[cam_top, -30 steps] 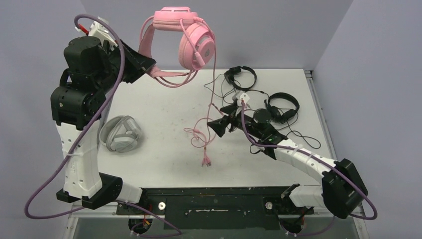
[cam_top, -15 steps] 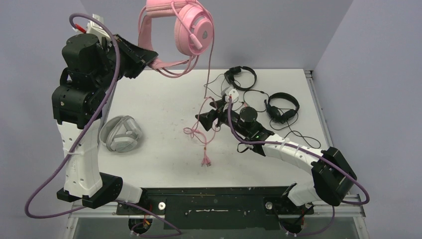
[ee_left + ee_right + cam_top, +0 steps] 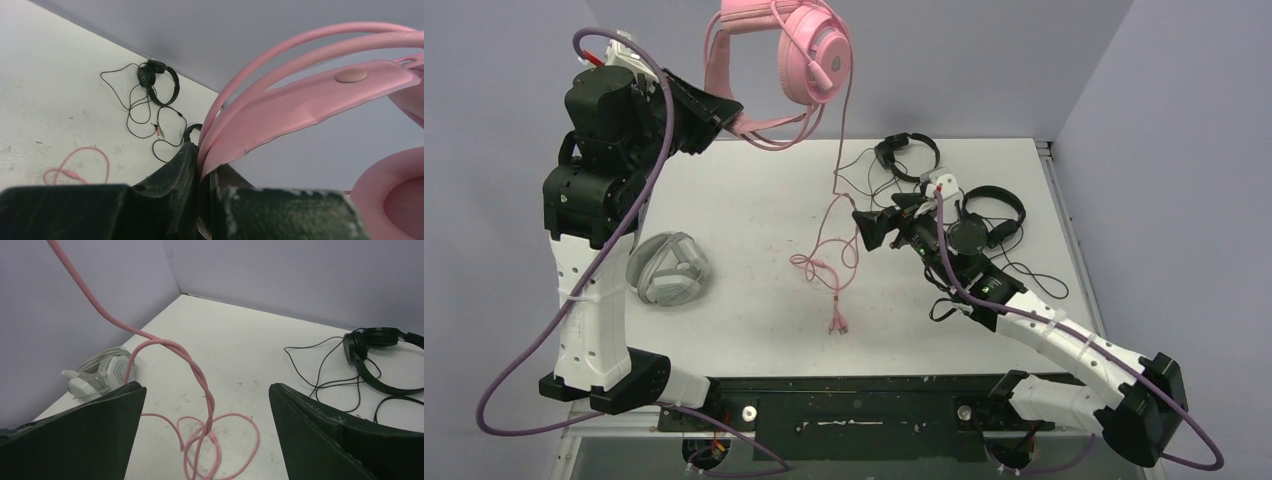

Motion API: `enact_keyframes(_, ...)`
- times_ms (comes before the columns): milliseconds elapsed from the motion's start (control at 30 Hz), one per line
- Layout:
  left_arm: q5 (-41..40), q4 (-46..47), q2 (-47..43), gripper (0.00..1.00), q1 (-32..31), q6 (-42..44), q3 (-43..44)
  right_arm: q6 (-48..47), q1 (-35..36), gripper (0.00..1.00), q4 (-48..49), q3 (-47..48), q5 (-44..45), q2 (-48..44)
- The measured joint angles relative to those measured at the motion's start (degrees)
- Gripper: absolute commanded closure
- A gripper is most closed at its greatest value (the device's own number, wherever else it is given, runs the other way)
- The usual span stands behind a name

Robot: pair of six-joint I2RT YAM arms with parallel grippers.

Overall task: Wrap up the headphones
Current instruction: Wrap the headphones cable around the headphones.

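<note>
The pink headphones (image 3: 786,48) hang high above the table's back, and my left gripper (image 3: 724,113) is shut on their headband (image 3: 300,100); the jaws meet on the pink band (image 3: 202,165). Their pink cable (image 3: 838,170) drops from an ear cup to a loose coil (image 3: 822,266) on the table, plugs (image 3: 836,323) nearest me. My right gripper (image 3: 865,228) stands open just right of the hanging cable. In the right wrist view the twisted cable (image 3: 199,374) runs between its open fingers (image 3: 207,387) without touching them. The white-grey headphones (image 3: 667,270) lie at the left.
Two thin black headphones (image 3: 908,155) (image 3: 992,214) with tangled black cords lie at the back right, close behind and under my right arm. The table's right edge (image 3: 1064,230) and a grey wall behind bound the space.
My left gripper still holds the pink headphones at about the same height. My right gripper swung left toward the cable, then back right, and stays open.
</note>
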Motion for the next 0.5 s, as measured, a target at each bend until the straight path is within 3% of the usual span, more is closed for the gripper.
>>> enact_keyframes(233, -0.7, 1.7, -0.7, 1.00, 0.0, 0.0, -2.1, 2.4, 0.5, 0.16, -7.3, 0.1, 3.0, -4.0)
enact_keyframes(367, -0.9, 1.7, -0.9, 1.00, 0.0, 0.0, -3.0, 6.3, 3.6, 0.19, -8.7, 1.8, 3.2, -1.7)
enact_keyframes(500, -0.8, 1.7, -0.9, 1.00, 0.0, -0.1, -3.1, 8.7, 8.0, 0.31, -8.5, 5.0, 4.6, 2.7)
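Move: The left hand, high up, keeps hold of the pink headphones. Their hanging cable is about 3 cm ahead and 4 cm left of the right hand at its height, and some 18 cm right of and 20 cm below the left hand. From the right hand, the headphones are about 10 cm ahead, 11 cm left and 20 cm up; the cable coil on the table is about 8 cm ahead, 9 cm left and 25 cm down. The right hand edges right, then sweeps left and back about 5 cm past the hanging cable, fingers part-closing. ##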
